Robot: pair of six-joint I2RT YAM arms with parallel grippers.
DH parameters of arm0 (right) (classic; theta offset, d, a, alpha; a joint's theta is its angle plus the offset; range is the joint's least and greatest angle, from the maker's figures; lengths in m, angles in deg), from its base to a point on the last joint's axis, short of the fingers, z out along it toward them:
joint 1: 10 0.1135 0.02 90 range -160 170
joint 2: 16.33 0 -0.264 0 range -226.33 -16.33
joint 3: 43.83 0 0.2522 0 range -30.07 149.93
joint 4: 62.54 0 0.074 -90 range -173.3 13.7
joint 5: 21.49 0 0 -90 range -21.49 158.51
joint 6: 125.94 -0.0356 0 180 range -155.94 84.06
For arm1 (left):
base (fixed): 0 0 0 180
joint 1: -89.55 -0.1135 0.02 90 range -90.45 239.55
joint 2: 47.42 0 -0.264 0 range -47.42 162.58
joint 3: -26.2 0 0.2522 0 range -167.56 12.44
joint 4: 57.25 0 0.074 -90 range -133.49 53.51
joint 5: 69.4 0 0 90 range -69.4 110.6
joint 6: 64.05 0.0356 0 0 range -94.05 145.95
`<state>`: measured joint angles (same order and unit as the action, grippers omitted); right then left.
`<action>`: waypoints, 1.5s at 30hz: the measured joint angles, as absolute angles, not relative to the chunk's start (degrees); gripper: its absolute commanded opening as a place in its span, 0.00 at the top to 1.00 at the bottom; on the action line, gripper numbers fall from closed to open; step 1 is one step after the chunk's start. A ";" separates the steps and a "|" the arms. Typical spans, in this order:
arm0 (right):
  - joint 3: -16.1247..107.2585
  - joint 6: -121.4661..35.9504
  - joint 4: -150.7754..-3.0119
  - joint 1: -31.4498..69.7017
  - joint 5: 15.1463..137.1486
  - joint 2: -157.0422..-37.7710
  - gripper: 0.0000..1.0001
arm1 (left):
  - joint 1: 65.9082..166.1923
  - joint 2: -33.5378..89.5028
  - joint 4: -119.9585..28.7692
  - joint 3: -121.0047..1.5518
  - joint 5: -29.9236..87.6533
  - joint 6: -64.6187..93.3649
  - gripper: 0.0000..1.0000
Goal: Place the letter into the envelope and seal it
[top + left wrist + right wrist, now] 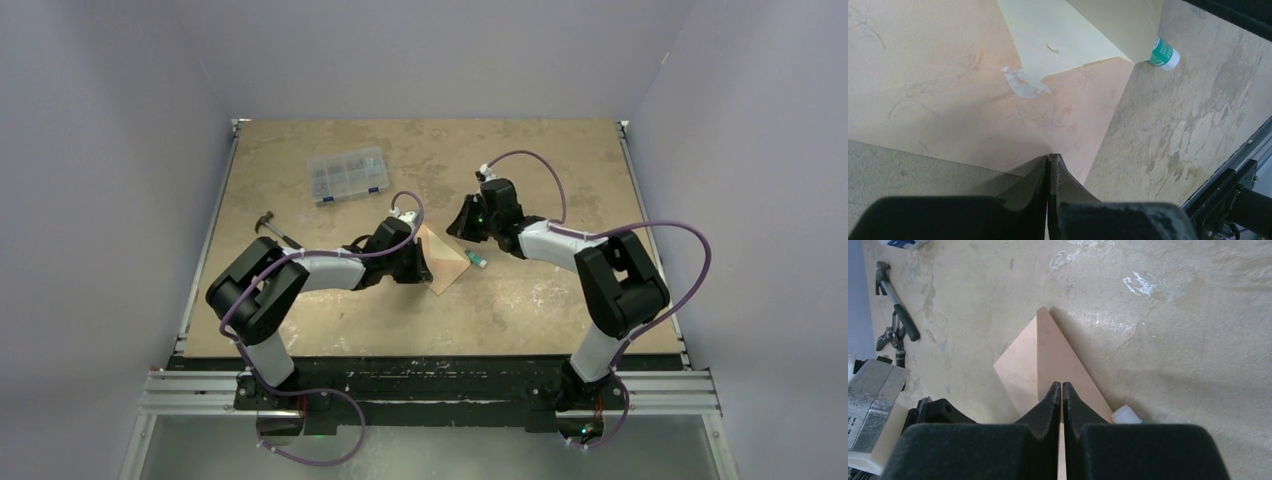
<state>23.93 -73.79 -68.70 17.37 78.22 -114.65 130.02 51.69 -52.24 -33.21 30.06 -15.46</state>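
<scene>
The salmon envelope (447, 268) lies mid-table between both arms. In the left wrist view its body (948, 90) carries a white wet smear (1025, 85), and its flap (1058, 35) stands partly raised, cream inner face showing. My left gripper (420, 265) (1050, 156) is shut, its tips at the envelope's near corner. My right gripper (455, 232) (1061, 385) is shut too, its tips over the flap's salmon outer face (1068, 365). I cannot tell whether any paper is pinched between them. The letter is hidden.
A small glue stick (475, 258) (1164, 54) (1125, 414) lies against the envelope's right edge, close to my right fingers. A clear parts box (348, 175) sits at the back left. A hammer (275, 230) (898, 305) lies behind the left arm.
</scene>
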 measured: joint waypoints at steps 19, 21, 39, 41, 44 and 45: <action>23.36 -71.60 -67.98 20.89 80.01 -120.57 0.98 | 130.19 51.73 -52.46 -33.21 28.68 -16.55 1.00; 23.36 -71.27 -68.05 21.46 79.71 -120.57 0.98 | 130.19 51.73 -52.49 -33.21 28.68 -16.55 1.00; 25.42 -68.08 -70.54 31.47 57.85 -121.08 0.94 | 128.01 48.76 -47.02 -40.07 28.81 -15.26 1.00; 25.07 -67.58 -69.84 32.06 56.34 -121.08 0.93 | 127.07 48.74 -45.45 -42.45 27.11 -15.46 1.00; 23.89 -66.99 -67.81 32.43 55.10 -120.83 0.93 | 126.24 49.24 -44.42 -44.68 24.31 -15.46 1.00; 23.67 -66.93 -67.39 32.46 54.86 -120.81 0.93 | 126.06 49.92 -44.38 -45.31 23.59 -15.48 1.00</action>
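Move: The half-raised envelope flap has its middle about 1 cm back and 2 cm left of my right hand, some 4 cm below. From that hand, the envelope's middle is about 2 cm back, 4 cm left and 5 cm down, while the glue stick lies 2 cm back, 4 cm right and 5 cm down. From my left hand, pinning the envelope near its near corner, the flap's middle is about 6 cm ahead, 2 cm right and 1 cm up. I bring my nearly shut right fingers down about 5 cm onto the flap while drawing back 3 cm, sweep left over it towards the envelope's middle, then hold low and roll the wrist some 20 degrees, left side dropping. My left fingertips keep the envelope pinned until the right is down, then lift off, still shut, rising and reaching forward about 7 cm each way. ##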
